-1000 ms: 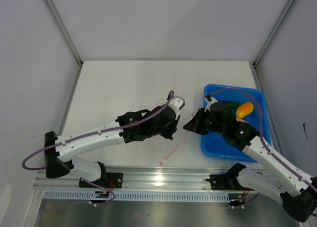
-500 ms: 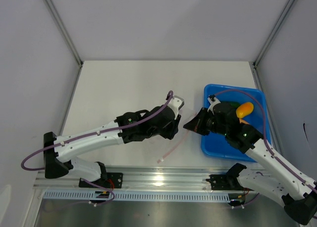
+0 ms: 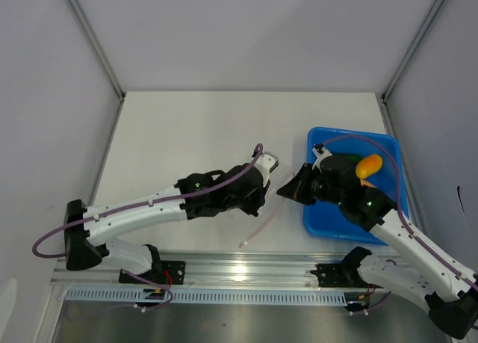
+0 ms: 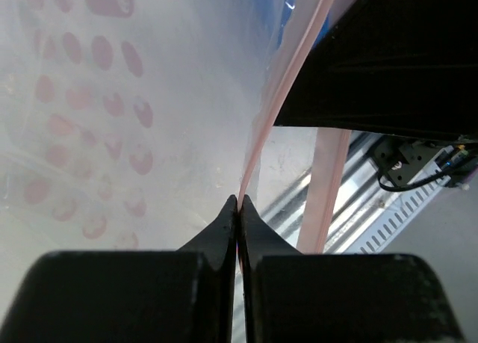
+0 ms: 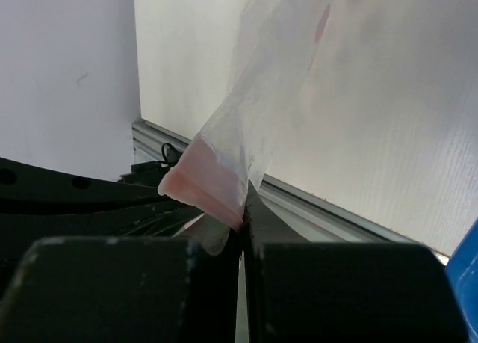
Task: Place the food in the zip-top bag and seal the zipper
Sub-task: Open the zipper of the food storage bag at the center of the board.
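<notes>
The clear zip-top bag (image 4: 89,134) with pink dots hangs between my two grippers. My left gripper (image 4: 239,201) is shut on the pink zipper (image 4: 287,81), which runs up and away from the jaws. In the top view the left gripper (image 3: 264,196) is just left of the right gripper (image 3: 283,191), and the zipper (image 3: 261,222) trails toward the near edge. My right gripper (image 5: 243,208) is shut on the bag's pink corner (image 5: 209,182). The yellow-orange piece (image 3: 369,165) lies in the blue tray (image 3: 388,145). A bit of dark green (image 3: 371,181) shows beside it. The red-brown piece is hidden.
The blue tray stands at the right, partly under my right arm, and its corner shows in the right wrist view (image 5: 469,283). The metal rail (image 3: 239,268) runs along the near edge. Grey walls enclose the white table (image 3: 194,134).
My left gripper has slid a little toward the near edge along the zipper. The right gripper has held almost still with the bag's corner.
</notes>
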{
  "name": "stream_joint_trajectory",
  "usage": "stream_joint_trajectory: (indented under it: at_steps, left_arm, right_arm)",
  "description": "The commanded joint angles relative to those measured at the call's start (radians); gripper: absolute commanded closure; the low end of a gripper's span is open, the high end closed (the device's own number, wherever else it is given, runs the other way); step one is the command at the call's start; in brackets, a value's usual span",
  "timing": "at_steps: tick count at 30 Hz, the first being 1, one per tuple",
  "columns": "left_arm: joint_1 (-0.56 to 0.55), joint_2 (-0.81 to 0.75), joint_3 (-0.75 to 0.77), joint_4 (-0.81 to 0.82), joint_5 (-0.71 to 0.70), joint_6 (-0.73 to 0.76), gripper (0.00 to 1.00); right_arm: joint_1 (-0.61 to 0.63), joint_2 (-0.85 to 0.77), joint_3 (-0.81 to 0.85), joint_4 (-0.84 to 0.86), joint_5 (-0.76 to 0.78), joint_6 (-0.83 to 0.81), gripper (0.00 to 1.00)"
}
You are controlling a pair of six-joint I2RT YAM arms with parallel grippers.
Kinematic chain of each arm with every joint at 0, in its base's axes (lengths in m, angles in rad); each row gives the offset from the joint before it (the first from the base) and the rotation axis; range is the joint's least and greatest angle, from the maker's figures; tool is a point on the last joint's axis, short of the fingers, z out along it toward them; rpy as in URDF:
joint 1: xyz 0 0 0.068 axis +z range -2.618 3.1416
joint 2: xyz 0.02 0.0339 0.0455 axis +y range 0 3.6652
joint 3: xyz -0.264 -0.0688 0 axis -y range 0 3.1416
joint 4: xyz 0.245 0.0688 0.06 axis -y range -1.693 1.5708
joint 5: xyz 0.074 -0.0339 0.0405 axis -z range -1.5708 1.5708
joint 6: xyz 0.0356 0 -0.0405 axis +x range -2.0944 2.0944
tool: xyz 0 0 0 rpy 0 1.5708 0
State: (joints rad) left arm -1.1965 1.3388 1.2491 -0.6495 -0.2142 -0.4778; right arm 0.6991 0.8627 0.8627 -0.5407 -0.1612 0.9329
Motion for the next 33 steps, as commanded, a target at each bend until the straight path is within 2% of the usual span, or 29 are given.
stream_joint_trajectory:
  at_steps: [1, 4, 7, 11, 15, 21, 23, 24, 26, 33]
  left_arm:
    - [0.009, -0.056, 0.021, -0.042, -0.095, -0.004, 0.99]
    - [0.018, -0.089, 0.082, -0.139, -0.233, -0.013, 0.99]
    - [0.021, -0.105, 0.163, -0.205, -0.278, -0.01, 0.99]
    - [0.02, -0.163, 0.182, -0.156, -0.213, -0.019, 1.0]
    - [0.02, -0.234, 0.098, -0.069, -0.151, -0.042, 0.99]
    - [0.021, -0.185, 0.072, -0.09, -0.183, -0.054, 1.0]
    - [0.021, -0.171, 0.046, -0.072, -0.183, -0.059, 0.99]
    - [0.023, -0.168, 0.038, -0.043, -0.183, -0.059, 0.99]
    - [0.029, -0.17, 0.006, -0.003, -0.177, -0.058, 0.99]
    - [0.078, -0.116, 0.016, 0.04, -0.171, -0.038, 0.99]
  right_arm:
    - [0.002, 0.019, 0.062, -0.045, 0.046, -0.064, 1.0]
    - [0.002, 0.047, 0.062, -0.108, 0.1, -0.138, 1.0]
    - [-0.001, 0.073, 0.05, -0.119, 0.132, -0.196, 1.0]
    - [-0.003, 0.15, 0.076, -0.117, 0.121, -0.249, 1.0]
    - [-0.004, 0.229, 0.117, -0.111, 0.126, -0.302, 1.0]
    - [-0.018, 0.274, 0.156, -0.094, 0.082, -0.335, 0.99]
    - [-0.018, 0.266, 0.167, -0.102, 0.048, -0.358, 0.82]
    - [-0.018, 0.266, 0.185, -0.129, 0.043, -0.367, 0.68]
    - [-0.02, 0.251, 0.205, -0.191, 0.049, -0.379, 0.57]
    - [-0.027, 0.125, 0.331, -0.363, 0.063, -0.375, 0.41]
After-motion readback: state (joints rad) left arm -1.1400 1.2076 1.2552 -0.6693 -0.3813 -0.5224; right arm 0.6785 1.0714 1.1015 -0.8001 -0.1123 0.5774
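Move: Both grippers are already shut on the bag's raised mouth, the left on one zipper lip and the right on the other. The middle of the mouth lies about 3 cm right of the left gripper and 1 cm below it, and about 2 cm left of the right gripper and 1 cm back. From the right gripper, the blue tray's middle is roughly 24 cm right, 11 cm ahead and 18 cm below; the orange pepper in it is some 29 cm right and 19 cm ahead. Keep the left gripper pinched on its lip and lift it up and to the left, about 8 cm high, while the right, still gripping, sinks about 5 cm, works forward and rolls its left side down some 20 degrees. Then open the right fingers to let go of their lip and draw them up, right and a little back, as the left lowers partway and eases forward. ##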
